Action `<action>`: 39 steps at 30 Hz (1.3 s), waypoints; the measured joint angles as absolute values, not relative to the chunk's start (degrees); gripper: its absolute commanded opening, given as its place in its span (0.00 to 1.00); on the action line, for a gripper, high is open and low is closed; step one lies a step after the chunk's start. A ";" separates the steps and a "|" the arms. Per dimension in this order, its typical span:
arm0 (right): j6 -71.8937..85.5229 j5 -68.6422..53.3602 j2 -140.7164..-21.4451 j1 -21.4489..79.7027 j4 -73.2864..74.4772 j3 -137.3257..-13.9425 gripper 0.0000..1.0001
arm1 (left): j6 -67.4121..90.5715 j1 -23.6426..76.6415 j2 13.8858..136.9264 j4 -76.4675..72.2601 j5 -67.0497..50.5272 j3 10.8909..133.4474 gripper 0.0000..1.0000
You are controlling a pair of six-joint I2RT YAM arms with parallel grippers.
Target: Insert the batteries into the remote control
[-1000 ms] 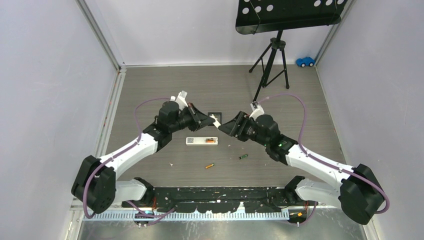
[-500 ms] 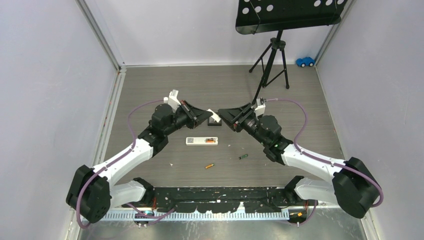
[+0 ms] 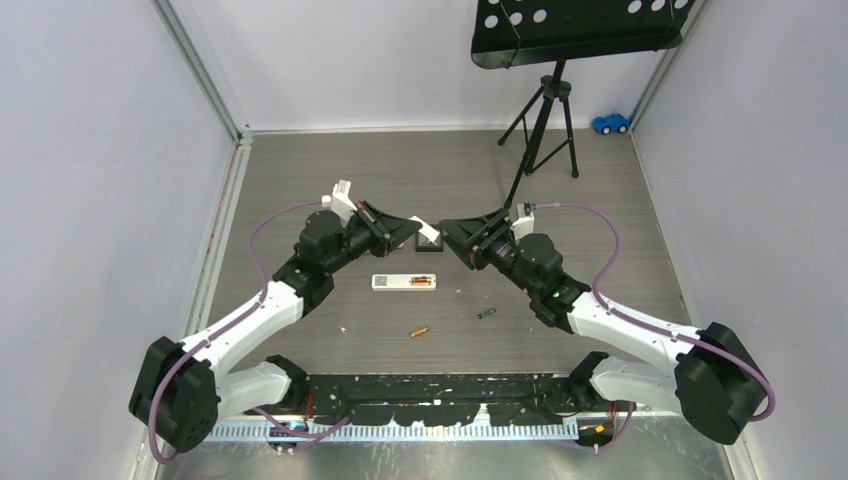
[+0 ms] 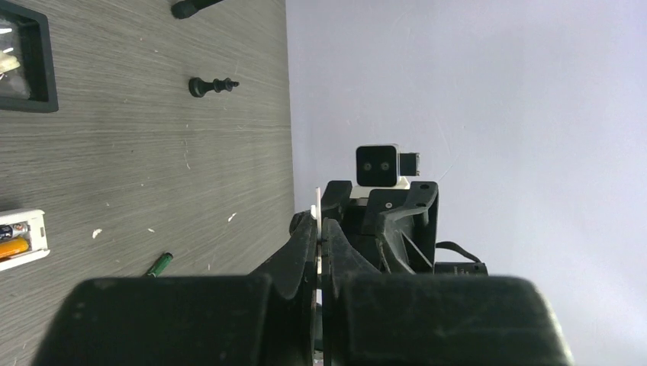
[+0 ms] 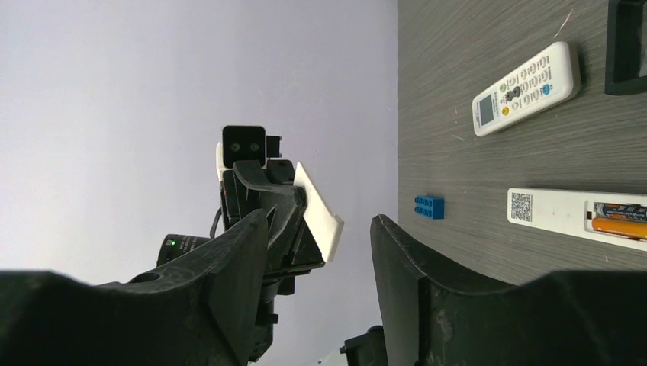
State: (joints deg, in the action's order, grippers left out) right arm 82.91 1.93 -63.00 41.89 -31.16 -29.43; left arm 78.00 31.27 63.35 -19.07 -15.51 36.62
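Note:
The remote control (image 3: pixel 400 282) lies back up on the floor in the middle, its compartment open with an orange battery (image 3: pixel 423 283) and a dark one inside. It also shows in the right wrist view as the remote control (image 5: pixel 564 212) with batteries (image 5: pixel 619 217). A loose orange battery (image 3: pixel 419 331) and a green battery (image 3: pixel 486 313) lie nearer the bases. My left gripper (image 3: pixel 420 234) hangs above the floor, shut on a thin white cover plate (image 5: pixel 320 212). Facing it, my right gripper (image 3: pixel 450 233) is open, its jaws on either side of the plate's tip without touching.
A black tray (image 3: pixel 431 229) sits just behind the two grippers. A shorter white remote (image 5: pixel 525 88) and a blue brick (image 5: pixel 429 207) lie near the long one. A black peg (image 4: pixel 212 85) lies further off. A music stand's tripod (image 3: pixel 545 130) stands at the back right.
Both grippers have risen and turned to face each other. The left has drawn slightly toward the back with the plate. The right jaws narrowed and are still closing.

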 measured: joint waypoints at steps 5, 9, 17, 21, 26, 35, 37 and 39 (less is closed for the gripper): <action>83.07 1.02 -64.79 41.91 -32.56 -29.43 0.49 | 78.48 31.27 63.29 -19.07 -15.44 36.62 0.00; 83.59 -1.15 -67.90 41.91 -36.01 -29.43 0.36 | 79.46 31.27 63.55 -19.53 -15.57 36.62 0.00; 85.36 -3.03 -71.05 41.89 -41.74 -29.43 0.01 | 80.66 31.18 64.51 -20.43 -15.90 36.53 0.05; 84.49 -3.11 -70.50 41.89 -41.17 -29.45 0.00 | 77.95 31.05 64.49 -19.25 -16.40 36.56 0.45; 81.10 -3.03 -65.76 41.91 -32.01 -29.50 0.00 | 66.39 29.76 65.34 -6.15 -19.44 41.12 0.70; 72.27 -5.06 -65.21 41.85 -11.97 -33.91 0.00 | 50.35 19.14 66.57 14.33 -22.48 45.47 0.71; 71.48 -7.22 -68.75 41.85 -11.05 -34.83 0.01 | 48.16 18.61 66.63 17.45 -21.47 44.86 0.70; 70.41 -9.26 -72.95 41.85 -10.48 -35.38 0.00 | 45.84 18.61 66.63 20.69 -19.73 44.29 0.67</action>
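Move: The white battery cover sticks out to the right of the left hand's shut fingers, its middle about 3 cm to their right at the same height. From the open right hand it lies some 4 cm left and 2 cm ahead, about level. The remote's middle is about 6 cm ahead of the right hand, 11 cm left and 23 cm down. The black tray lies about 17 cm ahead and 4 cm left, the green battery 2 cm back and 10 cm right, both likewise on the table. Leftward by about 2 cm, the right hand brings its open fingers over the free end of the battery cover and closes to pinch it; the left fingers then open and let go. The right hand carries the cover down some 9 cm and slightly back, towards the remote, turning its left side down, while the left hand withdraws down about 10 cm and left 8, rolling some 30 degrees. ##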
